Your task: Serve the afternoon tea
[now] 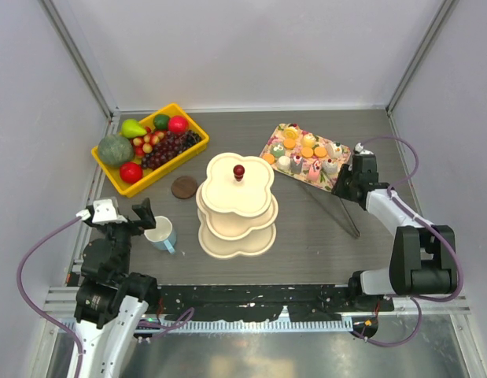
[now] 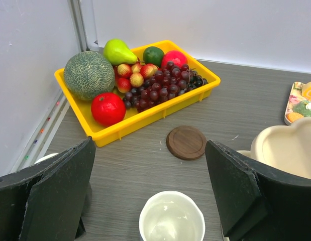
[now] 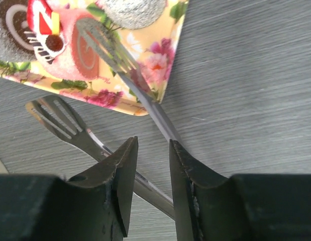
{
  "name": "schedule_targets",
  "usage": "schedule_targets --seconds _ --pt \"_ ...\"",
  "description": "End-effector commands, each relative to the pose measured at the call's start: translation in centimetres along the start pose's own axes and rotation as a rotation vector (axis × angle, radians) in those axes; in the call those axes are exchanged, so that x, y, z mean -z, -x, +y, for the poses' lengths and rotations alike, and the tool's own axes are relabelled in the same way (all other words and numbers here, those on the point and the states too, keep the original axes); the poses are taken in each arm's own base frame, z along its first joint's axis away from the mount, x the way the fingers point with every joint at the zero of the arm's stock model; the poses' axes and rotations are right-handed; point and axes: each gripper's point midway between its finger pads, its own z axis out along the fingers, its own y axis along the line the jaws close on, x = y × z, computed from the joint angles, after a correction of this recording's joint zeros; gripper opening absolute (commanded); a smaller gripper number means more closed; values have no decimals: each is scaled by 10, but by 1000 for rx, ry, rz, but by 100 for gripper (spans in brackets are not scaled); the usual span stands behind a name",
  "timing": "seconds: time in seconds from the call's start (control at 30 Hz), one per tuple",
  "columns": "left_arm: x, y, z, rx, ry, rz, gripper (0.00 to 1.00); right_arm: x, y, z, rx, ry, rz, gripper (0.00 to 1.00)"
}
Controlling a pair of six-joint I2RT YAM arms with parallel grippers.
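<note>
The cream three-tier stand (image 1: pixel 237 206) with its red knob (image 1: pixel 239 170) rises at the table's middle. Left of it stands a pale blue mug (image 1: pixel 160 233). My left gripper (image 1: pixel 145 214) hangs just left of the mug, open wide; in the left wrist view the mug (image 2: pixel 171 221) sits below the gripper (image 2: pixel 150 150). Pastries and orange biscuits (image 1: pixel 304 150) fill the floral tray (image 1: pixel 331 186). My right gripper (image 3: pixel 154 143) hovers over metal tongs (image 3: pixel 140 90) by the tray's corner. Its jaws stand narrowly apart, and the tong arms pass under them.
A yellow bin (image 1: pixel 117 185) of fruit sits at the back left. A round dark wooden coaster (image 1: pixel 184 187) lies between the bin and the stand. The tongs (image 1: pixel 337 209) stretch toward the near right. Enclosure walls close in on both sides.
</note>
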Motion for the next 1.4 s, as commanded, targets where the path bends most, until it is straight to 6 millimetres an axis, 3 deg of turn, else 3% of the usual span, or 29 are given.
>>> schedule_targets --seconds 0.0,0.13,0.27,0.37,0.5,0.87,1.03,1.17,1.37 --pt "0 14 0 15 4 -62 99 0 13 25 56 119 -37 37" --pt "-1 14 0 15 1 -61 99 -1 4 20 89 75 -12 39" --pt "-1 13 -1 12 -1 -55 99 10 -2 43 171 117 -14 38" --pt "-2 13 -1 12 -1 -55 99 13 -19 56 225 143 29 40" --pt "-2 13 -2 12 -4 -57 99 4 -39 53 244 143 105 39" --pt "-2 12 -2 6 -6 -52 99 -18 -59 61 323 131 243 38" --pt "-2 13 -2 5 -7 -58 99 -23 -62 60 359 98 281 34" --pt "1 14 -3 8 -20 -66 99 -24 -65 62 418 78 286 19" --pt "16 37 -7 28 -66 -126 99 3 -55 70 518 50 190 7"
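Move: The fork-ended tongs lie open in a V, joined at the near end. Their left leg's middle is about 3 cm to the left of the right hand, 4 cm back and 5 cm below. From that hand the pink cake is some 8 cm ahead and 6 cm left, the tray's middle about 14 cm ahead and 9 cm left, and the cake stand roughly 31 cm left and 10 cm back. From the left hand that leg is about 57 cm right, 10 cm ahead and 24 cm lower. The left leg of the tongs gets pinched between the right fingertips: the half-open hand sweeps left just off the tray's near corner, sinks about 4 cm while easing back, then closes on the leg as it drifts farther left, some 9 cm in all. The wrist turns counter-clockwise by about 25 degrees and tips more steeply down. ##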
